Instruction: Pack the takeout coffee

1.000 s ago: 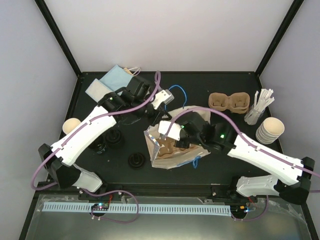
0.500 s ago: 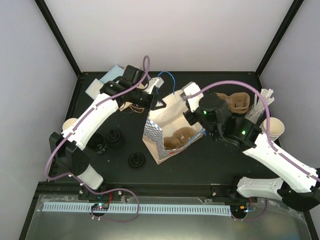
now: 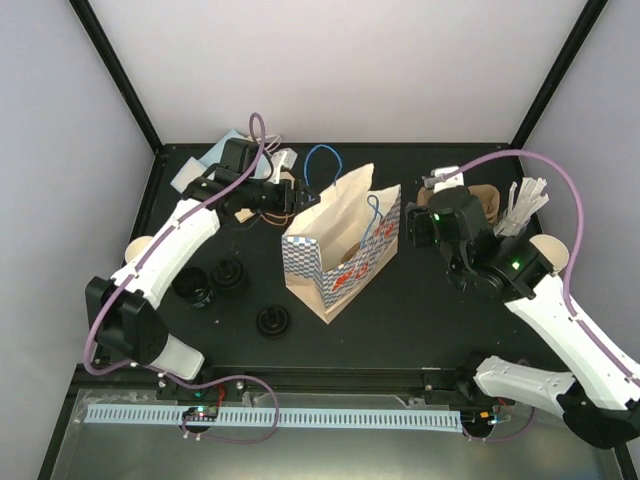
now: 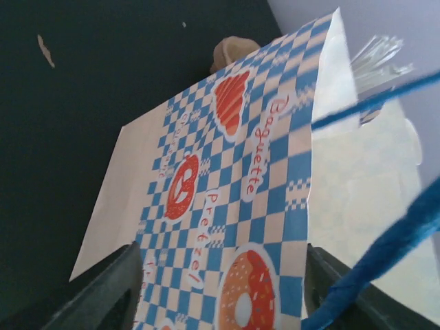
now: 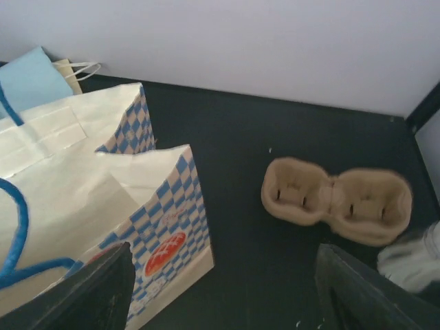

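Observation:
The blue-checked paper bag (image 3: 340, 250) stands upright mid-table with its mouth open; its contents are hidden. My left gripper (image 3: 297, 197) hovers open at the bag's upper left edge, and in the left wrist view its fingers (image 4: 103, 295) spread wide before the printed side (image 4: 227, 206). My right gripper (image 3: 412, 228) is open just right of the bag, holding nothing. A brown pulp cup tray (image 5: 337, 199) lies empty on the table behind it. Black lids (image 3: 228, 275) sit at the left front. One paper cup (image 3: 143, 250) stands far left and a cup stack (image 3: 548, 255) far right.
White stir sticks (image 3: 520, 205) stand in a holder at the back right beside the tray (image 3: 478, 200). A light blue bag (image 3: 210, 162) lies in the back left corner. The bag's blue cord handles (image 5: 14, 206) stick up above its mouth.
The bag's mouth went from wide open to narrower. Both grippers, shut a moment ago, have opened and let go of it, and the right arm has drawn back toward the right.

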Controlling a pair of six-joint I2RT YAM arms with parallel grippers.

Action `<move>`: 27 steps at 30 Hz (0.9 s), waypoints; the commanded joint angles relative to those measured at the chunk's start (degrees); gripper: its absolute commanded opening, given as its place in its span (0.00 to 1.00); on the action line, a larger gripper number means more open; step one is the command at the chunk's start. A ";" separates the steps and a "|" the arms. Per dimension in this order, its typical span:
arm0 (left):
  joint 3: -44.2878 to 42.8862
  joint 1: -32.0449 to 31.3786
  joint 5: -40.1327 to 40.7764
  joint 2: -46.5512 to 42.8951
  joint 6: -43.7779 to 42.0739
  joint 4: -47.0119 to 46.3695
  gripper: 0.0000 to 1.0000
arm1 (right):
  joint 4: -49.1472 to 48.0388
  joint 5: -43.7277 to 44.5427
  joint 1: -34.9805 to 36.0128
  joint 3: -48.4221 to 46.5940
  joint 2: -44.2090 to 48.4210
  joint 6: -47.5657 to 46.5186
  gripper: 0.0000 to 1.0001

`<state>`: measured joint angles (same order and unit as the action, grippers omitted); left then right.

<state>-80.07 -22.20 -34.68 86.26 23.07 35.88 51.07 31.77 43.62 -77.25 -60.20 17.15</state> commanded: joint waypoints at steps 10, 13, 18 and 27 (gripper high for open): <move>2.74 0.05 12.42 -20.00 -3.64 3.47 0.99 | 0.35 1.28 -1.57 10.02 11.29 8.88 1.00; 4.28 0.29 18.48 -26.66 -3.64 5.17 0.99 | 3.31 3.98 -1.53 10.27 11.16 11.11 1.00; 5.83 1.11 29.14 -35.49 -3.39 13.12 0.99 | 8.91 4.72 -1.54 9.97 10.50 19.22 1.00; 15.79 1.89 36.93 -43.10 3.51 25.63 0.99 | 14.22 0.03 -1.57 13.17 12.45 30.41 1.00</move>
<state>-69.19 -20.73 -2.63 45.08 22.35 53.01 62.17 33.61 42.33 -65.80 -49.50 41.10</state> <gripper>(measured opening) 0.989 0.999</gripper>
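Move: The open paper bag stands between my hands. Its middle is about 9 cm right of my left hand, 5 cm back and 13 cm below; from my right hand it is some 12 cm left, 2 cm ahead and 20 cm down. Behind the left hand on the table is a black lid, roughly 8 cm back and 17 cm left. The cup tray lies about 17 cm ahead and 13 cm right of my right hand. I draw my left hand off the bag's far left edge, spreading the fingers fully. It rises some 12 cm while swinging left and back out over the black lids, dips again near the end, and turns about 30 degrees counter-clockwise with the fingertips tipping up. My right hand, also opening to full, sinks about 6 cm, easing right and back beside the bag and turning slightly clockwise. ##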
